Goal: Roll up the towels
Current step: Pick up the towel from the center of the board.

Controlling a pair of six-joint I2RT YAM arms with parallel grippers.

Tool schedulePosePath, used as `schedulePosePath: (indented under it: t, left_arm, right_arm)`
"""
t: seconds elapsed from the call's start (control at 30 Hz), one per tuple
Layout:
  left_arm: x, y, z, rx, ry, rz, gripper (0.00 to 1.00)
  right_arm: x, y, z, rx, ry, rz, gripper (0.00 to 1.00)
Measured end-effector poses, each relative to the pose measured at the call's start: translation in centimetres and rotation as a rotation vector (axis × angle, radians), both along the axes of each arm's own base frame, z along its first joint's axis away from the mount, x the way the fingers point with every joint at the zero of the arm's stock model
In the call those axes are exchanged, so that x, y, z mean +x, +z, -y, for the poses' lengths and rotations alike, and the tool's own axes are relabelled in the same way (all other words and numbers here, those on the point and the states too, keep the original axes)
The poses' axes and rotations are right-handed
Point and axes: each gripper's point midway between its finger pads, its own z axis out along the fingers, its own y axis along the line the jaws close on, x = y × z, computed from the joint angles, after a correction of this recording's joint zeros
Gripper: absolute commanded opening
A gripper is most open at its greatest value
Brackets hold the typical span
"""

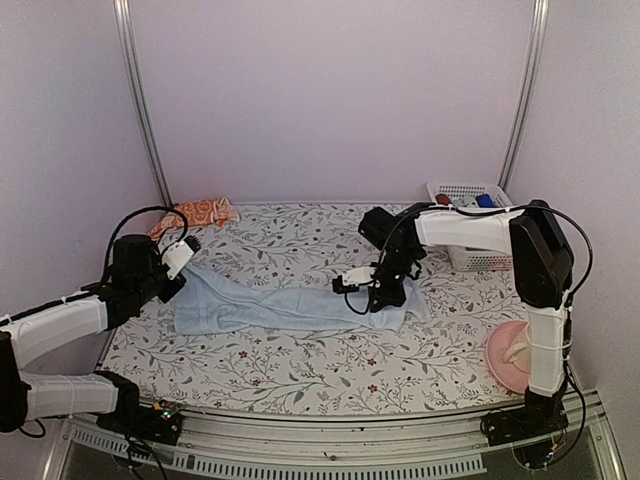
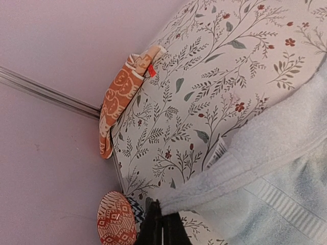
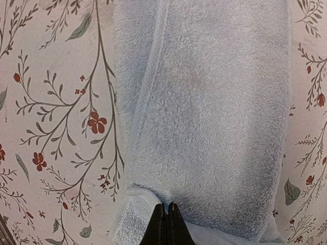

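The light blue towel (image 1: 290, 305) lies stretched in a long band across the middle of the flowered table (image 1: 300, 370). My left gripper (image 1: 186, 268) is at the towel's left end, shut on a bunched corner of the light blue towel (image 2: 265, 168); its dark fingertips (image 2: 153, 224) meet on the edge. My right gripper (image 1: 385, 297) is pressed down at the right end. In the right wrist view my right gripper (image 3: 167, 217) is shut, and the light blue towel (image 3: 204, 102) puckers into a small fold at its tips. The orange-red printed towel (image 1: 195, 213) lies crumpled at the back left corner, also seen as the orange-red towel (image 2: 122, 97).
A white basket (image 1: 465, 195) with small items stands at the back right. A pink dish (image 1: 510, 355) sits by the right arm's base. A red patterned round thing (image 2: 116, 220) shows beyond the table's left edge. Metal frame posts (image 1: 140, 100) rise at the back.
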Motion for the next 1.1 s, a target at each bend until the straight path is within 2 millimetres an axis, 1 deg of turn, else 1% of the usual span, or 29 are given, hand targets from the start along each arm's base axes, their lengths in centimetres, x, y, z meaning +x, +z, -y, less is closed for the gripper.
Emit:
schedulePosePath:
  t: [0.13, 0.23, 0.3, 0.37, 0.5, 0.53, 0.57, 0.6, 0.63, 0.67, 0.7, 0.73, 0.83, 0.93, 1.03, 1.1]
  left_arm:
    - [0.0, 0.0, 0.0, -0.006, 0.003, -0.001, 0.0]
    - [0.0, 0.0, 0.0, -0.009, 0.005, -0.001, 0.0]
    - [0.0, 0.0, 0.0, -0.009, 0.005, -0.001, 0.0]
    - [0.0, 0.0, 0.0, -0.011, 0.006, -0.002, 0.0]
    - [0.0, 0.0, 0.0, -0.012, 0.007, -0.002, 0.0]
    - [0.0, 0.0, 0.0, -0.012, 0.007, -0.002, 0.0]
    - [0.0, -0.1, 0.0, -0.013, 0.007, -0.002, 0.0]
    - [0.0, -0.1, 0.0, -0.013, 0.007, -0.002, 0.0]
    - [0.0, -0.1, 0.0, -0.013, 0.007, -0.002, 0.0]
    - [0.0, -0.1, 0.0, -0.013, 0.006, -0.002, 0.0]
    - [0.0, -0.1, 0.0, -0.014, 0.006, -0.002, 0.0]
    - [0.0, -0.1, 0.0, -0.015, 0.005, -0.003, 0.0]
    - [0.0, -0.1, 0.1, -0.018, 0.003, -0.004, 0.0]
    - [-0.1, -0.2, 0.1, -0.018, 0.001, -0.009, 0.0]
    - [-0.2, -0.3, 0.1, -0.018, -0.001, -0.015, 0.0]
    - [-0.2, -0.4, 0.1, -0.017, -0.002, -0.019, 0.0]
  right_arm:
    - [0.3, -0.3, 0.5, -0.025, -0.012, 0.016, 0.02]
    - [0.5, -0.7, 1.7, -0.068, -0.048, 0.029, 0.02]
    - [0.4, -0.9, 3.0, -0.098, -0.08, 0.039, 0.02]
    - [0.4, -0.5, 4.3, -0.119, -0.111, 0.053, 0.02]
    - [0.3, 0.7, 5.7, -0.127, -0.155, 0.083, 0.02]
    - [0.3, 0.9, 5.8, -0.124, -0.161, 0.092, 0.03]
    - [0.3, 1.1, 5.8, -0.118, -0.164, 0.099, 0.09]
    - [0.2, 1.3, 5.7, -0.109, -0.164, 0.108, 0.15]
    - [0.2, 1.4, 5.6, -0.099, -0.161, 0.118, 0.18]
    - [0.0, 1.6, 5.4, -0.089, -0.151, 0.13, 0.28]
    - [-0.1, 1.7, 5.2, -0.078, -0.135, 0.146, 0.34]
    - [-0.3, 1.9, 5.1, -0.07, -0.128, 0.155, 0.39]
    - [-1.0, 2.7, 3.6, -0.036, -0.042, 0.203, 0.46]
    - [-1.1, 3.3, 1.9, -0.014, 0.031, 0.24, 0.48]
    - [-0.5, 3.5, 0.3, -0.004, 0.078, 0.264, 0.51]
    - [0.1, 3.0, -0.4, -0.006, 0.095, 0.268, 0.53]
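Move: The towel's crumpled right-hand fold is right under the right hand's shut fingertips, at about the same height; the towel's middle lies some 16 cm to the hand's left, level with it fore and aft. The basket stands about 18 cm ahead and 21 cm right, and the pink plate some 12 cm back and 29 cm right. From the left hand, which holds the towel's raised left end, that fold is about 43 cm to the right, 3 cm back and 10 cm lower. With its fingers still shut at the fold, the right hand sweeps about 6 cm right, low over the table, towards the towel's free right end, while the left hand stays put and keeps its grip on the other end. The right hand then rises and turns back left over the fold by about the same distance, opening its fingers to half and swinging the fingertips some 15 degrees forward, to finish about 3 cm above where it began, already starting to sink again. ##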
